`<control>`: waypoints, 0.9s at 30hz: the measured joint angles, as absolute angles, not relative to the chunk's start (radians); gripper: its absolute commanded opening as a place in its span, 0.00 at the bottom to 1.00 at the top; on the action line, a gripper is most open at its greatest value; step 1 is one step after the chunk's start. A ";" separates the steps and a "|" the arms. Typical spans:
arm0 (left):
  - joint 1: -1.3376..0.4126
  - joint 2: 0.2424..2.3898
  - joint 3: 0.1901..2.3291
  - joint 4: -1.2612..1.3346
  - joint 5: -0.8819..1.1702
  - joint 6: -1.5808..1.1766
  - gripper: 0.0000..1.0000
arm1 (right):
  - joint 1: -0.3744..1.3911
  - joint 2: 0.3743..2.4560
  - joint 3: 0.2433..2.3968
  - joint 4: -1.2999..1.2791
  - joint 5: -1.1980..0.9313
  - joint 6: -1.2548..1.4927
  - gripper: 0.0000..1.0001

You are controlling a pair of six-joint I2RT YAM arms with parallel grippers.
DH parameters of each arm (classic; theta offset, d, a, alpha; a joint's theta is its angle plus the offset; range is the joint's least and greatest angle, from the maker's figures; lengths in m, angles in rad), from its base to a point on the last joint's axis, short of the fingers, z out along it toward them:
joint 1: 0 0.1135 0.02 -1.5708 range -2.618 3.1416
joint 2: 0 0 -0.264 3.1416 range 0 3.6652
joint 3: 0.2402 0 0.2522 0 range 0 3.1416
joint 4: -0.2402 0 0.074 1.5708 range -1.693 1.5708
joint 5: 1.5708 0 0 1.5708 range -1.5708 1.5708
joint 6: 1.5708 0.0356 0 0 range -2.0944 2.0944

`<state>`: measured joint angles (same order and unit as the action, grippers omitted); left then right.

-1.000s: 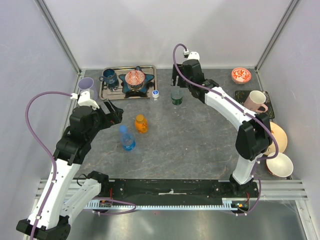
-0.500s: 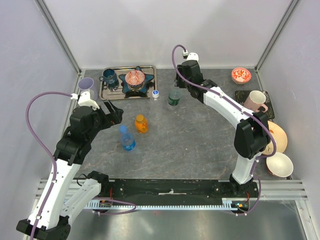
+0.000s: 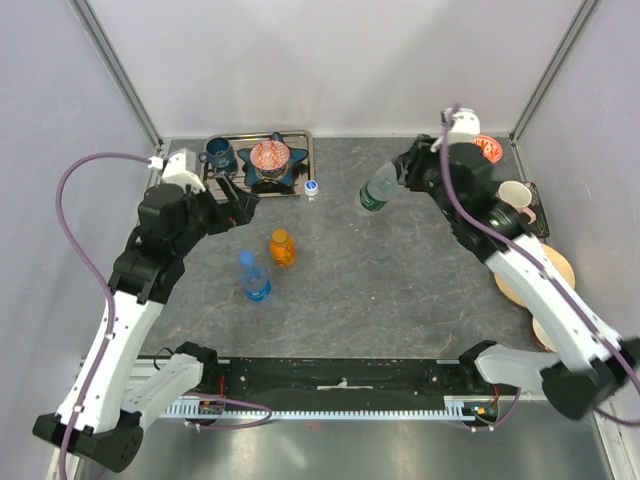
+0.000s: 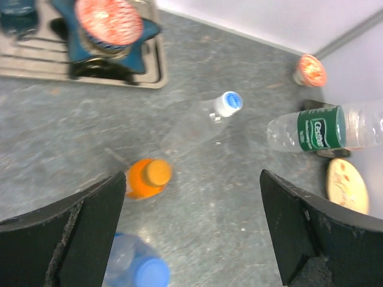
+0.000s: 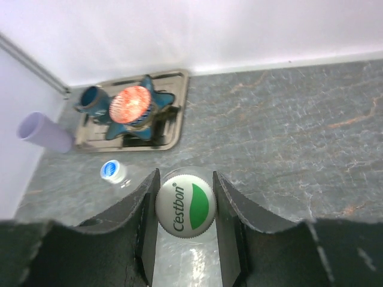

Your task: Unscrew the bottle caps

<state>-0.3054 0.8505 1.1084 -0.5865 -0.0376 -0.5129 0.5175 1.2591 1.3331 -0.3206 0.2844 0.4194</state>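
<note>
My right gripper (image 5: 185,209) is shut on the white and green bottle cap (image 5: 186,205) of a clear, green-labelled bottle (image 3: 377,192). That bottle hangs tilted above the table, and its label (image 4: 317,127) also shows in the left wrist view. My left gripper (image 4: 191,233) is open and empty above the table, near the orange bottle (image 3: 283,246) with its orange cap (image 4: 157,172). A blue bottle (image 3: 254,276) with a blue cap (image 4: 149,274) stands nearer me. A small clear bottle with a white and blue cap (image 4: 228,103) stands by the tray.
A metal tray (image 3: 306,165) at the back left holds a blue mug (image 3: 217,155) and a star dish with a red bowl (image 3: 270,157). A purple cup (image 5: 45,133) stands left of it. A pink mug (image 3: 515,197) and bowls (image 3: 555,270) sit along the right edge.
My right gripper shut on the green-labelled bottle's cap, then lifted and tilted the bottle toward the right. My left arm moved farther from me, toward the tray, still open.
</note>
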 measured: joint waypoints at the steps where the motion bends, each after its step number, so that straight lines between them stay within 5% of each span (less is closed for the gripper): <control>1: -0.306 0.874 1.126 -0.569 0.002 -0.513 1.00 | 0.517 1.200 1.324 -0.338 0.262 0.416 0.03; 16: -0.408 1.104 1.214 -0.032 0.906 -0.589 1.00 | 0.515 0.913 1.257 -0.469 -0.371 0.492 0.00; 27: -0.550 1.123 1.233 -0.080 1.016 -0.405 1.00 | 0.515 0.988 1.250 -0.250 -0.630 0.672 0.00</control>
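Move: The green-label bottle already hangs by its cap from the right gripper, its middle about 10 cm below that hand and 2 cm ahead and 2 cm left of it. From the left gripper that middle lies some 33 cm right, 12 cm ahead and 7 cm lower; the left gripper is roughly 35 cm left and 10 cm back from the right hand, 3 cm lower. Below the left hand stand the orange bottle, 4 cm ahead, 5 cm right and 27 cm down; the clear bottle, 14 cm ahead, 13 cm right; and the blue bottle, 6 cm back and level sideways, both about 22 cm down. Swing the wide-open left gripper about 19 cm right, then also back and up, turning it some 75 degrees clockwise until its fingers point right at the hanging green-label bottle. Meanwhile keep the right fingers shut on the cap and carry the bottle back, left and up towards the left gripper, turning counter-clockwise and rolling its base over to the left. ##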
